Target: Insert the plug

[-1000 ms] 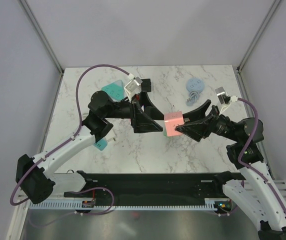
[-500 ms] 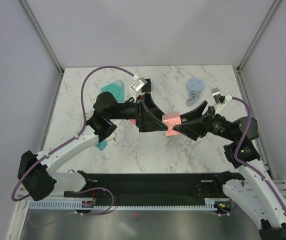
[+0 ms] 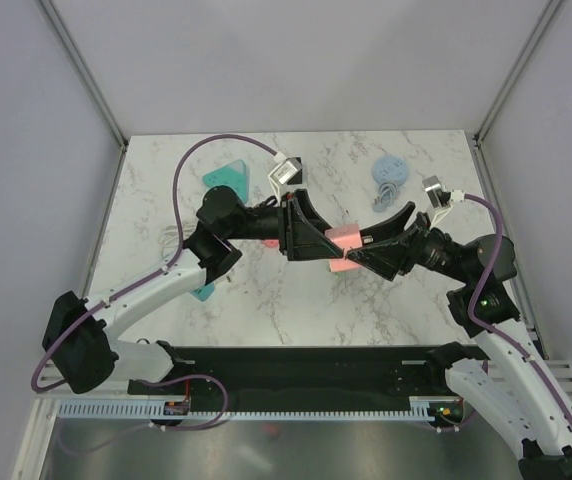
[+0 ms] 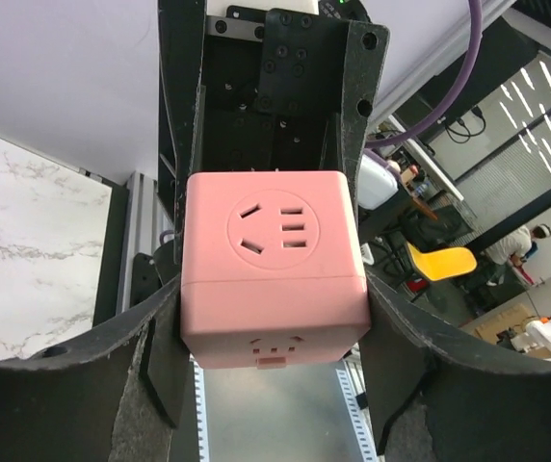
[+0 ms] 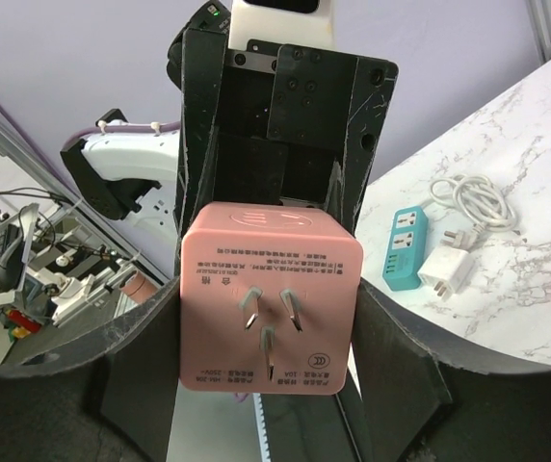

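Observation:
A pink cube plug (image 3: 343, 238) hangs in the air above the middle of the table, gripped from both sides. My right gripper (image 3: 356, 250) is shut on it from the right, and my left gripper (image 3: 328, 247) has its jaws pressed on it from the left. In the left wrist view the plug's socket face (image 4: 274, 231) points at the camera, between my left gripper's (image 4: 274, 298) jaws. The right wrist view shows its three metal prongs (image 5: 271, 322) inside my right gripper (image 5: 268, 298). A teal power strip (image 5: 406, 245) lies on the marble.
A white charger (image 5: 446, 272) and a coiled white cable (image 5: 473, 197) lie by the strip. A teal triangular piece (image 3: 228, 178) sits at the back left, and a blue object (image 3: 391, 175) at the back right. The left arm covers most of the strip from above.
My left gripper has moved right onto the pink plug and its jaws have narrowed onto the plug's sides. The right gripper has kept its hold and barely moved.

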You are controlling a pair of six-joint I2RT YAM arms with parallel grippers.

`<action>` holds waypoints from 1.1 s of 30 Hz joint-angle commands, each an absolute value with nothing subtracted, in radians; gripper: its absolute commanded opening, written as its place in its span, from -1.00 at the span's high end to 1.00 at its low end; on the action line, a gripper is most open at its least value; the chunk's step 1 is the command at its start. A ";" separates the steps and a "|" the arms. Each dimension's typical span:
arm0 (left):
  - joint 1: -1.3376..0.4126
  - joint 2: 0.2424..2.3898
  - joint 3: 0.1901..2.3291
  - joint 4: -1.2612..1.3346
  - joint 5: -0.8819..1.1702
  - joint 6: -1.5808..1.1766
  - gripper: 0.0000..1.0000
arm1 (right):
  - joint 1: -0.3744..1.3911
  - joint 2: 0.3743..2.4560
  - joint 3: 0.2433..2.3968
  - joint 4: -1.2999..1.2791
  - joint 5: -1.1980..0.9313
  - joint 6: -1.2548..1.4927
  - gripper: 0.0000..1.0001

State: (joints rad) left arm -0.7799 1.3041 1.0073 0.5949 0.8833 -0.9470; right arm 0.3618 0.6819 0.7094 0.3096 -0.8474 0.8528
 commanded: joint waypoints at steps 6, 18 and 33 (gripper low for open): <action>-0.787 1.350 1.042 0.749 0.982 -1.057 0.95 | 0.371 0.664 0.799 0.103 -0.821 0.717 -0.96; -0.752 1.465 1.181 1.098 1.244 -1.307 0.95 | 0.371 0.581 0.956 -0.181 -0.768 0.719 -0.96; -0.749 1.443 1.220 0.764 1.210 -1.072 0.95 | 0.371 0.584 1.086 -0.213 -0.743 0.695 -0.96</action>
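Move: The pink adapter is held in the air by both grippers, about 1 cm to the right of the left hand's point and 1 cm to the left of the right hand's. From the left hand, the green plug lies on the table some 30 cm below, 9 cm ahead and 2 cm right, hidden from above. The red plug is about 16 cm ahead and 11 cm left, the white plug 9 cm ahead and 22 cm left, both also 30 cm below. Opening wide, the right fingers let go of the pink adapter; that hand dips slightly, then draws off up and back with some rightward drift, about 7 cm in all. The left hand keeps its pinch, sinks a centimetre, then goes back and up roughly 3 cm, swinging its fingertips some 20 degrees clockwise. ##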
